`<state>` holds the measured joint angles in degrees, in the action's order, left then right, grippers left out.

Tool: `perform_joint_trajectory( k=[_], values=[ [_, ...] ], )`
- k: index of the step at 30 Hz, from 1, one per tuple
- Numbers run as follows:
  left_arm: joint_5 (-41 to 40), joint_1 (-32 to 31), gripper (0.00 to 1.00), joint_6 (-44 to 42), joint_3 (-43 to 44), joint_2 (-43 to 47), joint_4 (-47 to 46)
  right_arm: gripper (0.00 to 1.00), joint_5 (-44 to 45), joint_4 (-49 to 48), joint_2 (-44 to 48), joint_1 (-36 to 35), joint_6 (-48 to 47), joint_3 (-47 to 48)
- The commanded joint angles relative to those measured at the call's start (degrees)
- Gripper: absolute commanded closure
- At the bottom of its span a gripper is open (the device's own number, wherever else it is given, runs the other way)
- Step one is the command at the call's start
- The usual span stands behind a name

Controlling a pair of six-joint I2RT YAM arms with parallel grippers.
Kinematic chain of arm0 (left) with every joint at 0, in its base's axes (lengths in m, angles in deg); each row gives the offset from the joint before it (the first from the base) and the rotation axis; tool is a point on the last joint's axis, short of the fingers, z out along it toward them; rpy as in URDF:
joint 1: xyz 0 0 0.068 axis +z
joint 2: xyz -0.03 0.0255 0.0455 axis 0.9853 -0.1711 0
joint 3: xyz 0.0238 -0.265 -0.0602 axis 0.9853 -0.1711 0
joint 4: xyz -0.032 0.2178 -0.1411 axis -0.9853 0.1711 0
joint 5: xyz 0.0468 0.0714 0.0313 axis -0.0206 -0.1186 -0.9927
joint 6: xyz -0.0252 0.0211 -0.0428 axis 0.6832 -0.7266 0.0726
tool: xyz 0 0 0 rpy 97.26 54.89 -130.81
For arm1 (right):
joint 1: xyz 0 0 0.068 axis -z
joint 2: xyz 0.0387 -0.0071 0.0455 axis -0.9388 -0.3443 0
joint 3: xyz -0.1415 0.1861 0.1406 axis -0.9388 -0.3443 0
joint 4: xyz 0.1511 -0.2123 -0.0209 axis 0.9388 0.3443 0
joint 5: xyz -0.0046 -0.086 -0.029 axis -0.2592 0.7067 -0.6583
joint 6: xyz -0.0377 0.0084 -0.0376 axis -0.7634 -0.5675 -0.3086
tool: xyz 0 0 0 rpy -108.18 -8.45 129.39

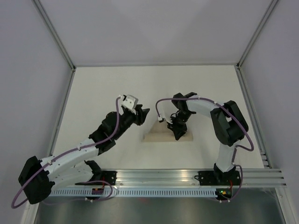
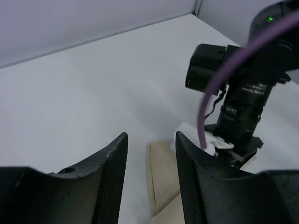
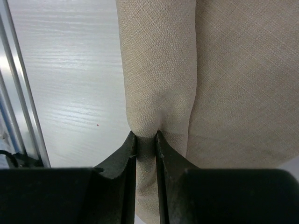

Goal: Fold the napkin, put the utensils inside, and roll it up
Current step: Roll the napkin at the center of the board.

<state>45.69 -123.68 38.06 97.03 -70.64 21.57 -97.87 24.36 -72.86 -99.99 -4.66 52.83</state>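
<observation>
The beige napkin lies folded on the white table between the two arms. Part of it is rolled into a thick ridge. My right gripper is down on its right part, shut on that rolled ridge, with cloth pinched between the fingers. My left gripper hovers just beyond the napkin's left corner. It is open with nothing between its fingers, and the napkin's folded edge shows through the gap below. The utensils are hidden from every view.
An aluminium rail runs along the near table edge and shows at the left of the right wrist view. Grey walls enclose the table on three sides. The right arm's wrist stands close to the left gripper's right side.
</observation>
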Motion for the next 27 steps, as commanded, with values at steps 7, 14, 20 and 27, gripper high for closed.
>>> perform_joint_trajectory(
  k=[7, 14, 20, 27],
  values=[
    [-22.24, -20.79, 0.41, -31.87, -8.91, -4.76, -23.48, 0.92, -6.16, 13.17, -18.36, 4.29, -7.70, 15.76],
    [-22.42, -29.07, 0.34, -44.19, -8.30, -24.18, -33.61, 0.92, -4.32, 13.36, -23.99, 5.52, -4.19, 20.51],
    [-15.13, -29.68, 0.24, -42.53, -4.88, -32.54, -28.63, 0.87, -0.80, 10.72, -25.75, 5.87, 0.03, 20.95],
    [-8.09, -29.68, 0.23, -42.97, -1.45, -39.75, -23.43, 0.85, 0.96, 9.22, -27.33, 5.87, 1.53, 21.13]
  ],
)
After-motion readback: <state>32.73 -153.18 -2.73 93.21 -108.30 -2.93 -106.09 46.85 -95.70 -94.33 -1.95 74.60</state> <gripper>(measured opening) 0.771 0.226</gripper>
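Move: The rolled near edge of the napkin has its middle roughly 8 cm back, 10 cm right and 23 cm below the raised left hand; the napkin's flat flap lies about 4 cm farther out beyond that roll. The right hand already pinches the roll towards its right end, so the roll's middle is some 4 cm to that hand's left, level with it, and the flap 4 cm left and 4 cm ahead. Left hand sinks some 17 cm, rightward and back towards the roll, opening; right keeps pinching, tilting 25 degrees. ##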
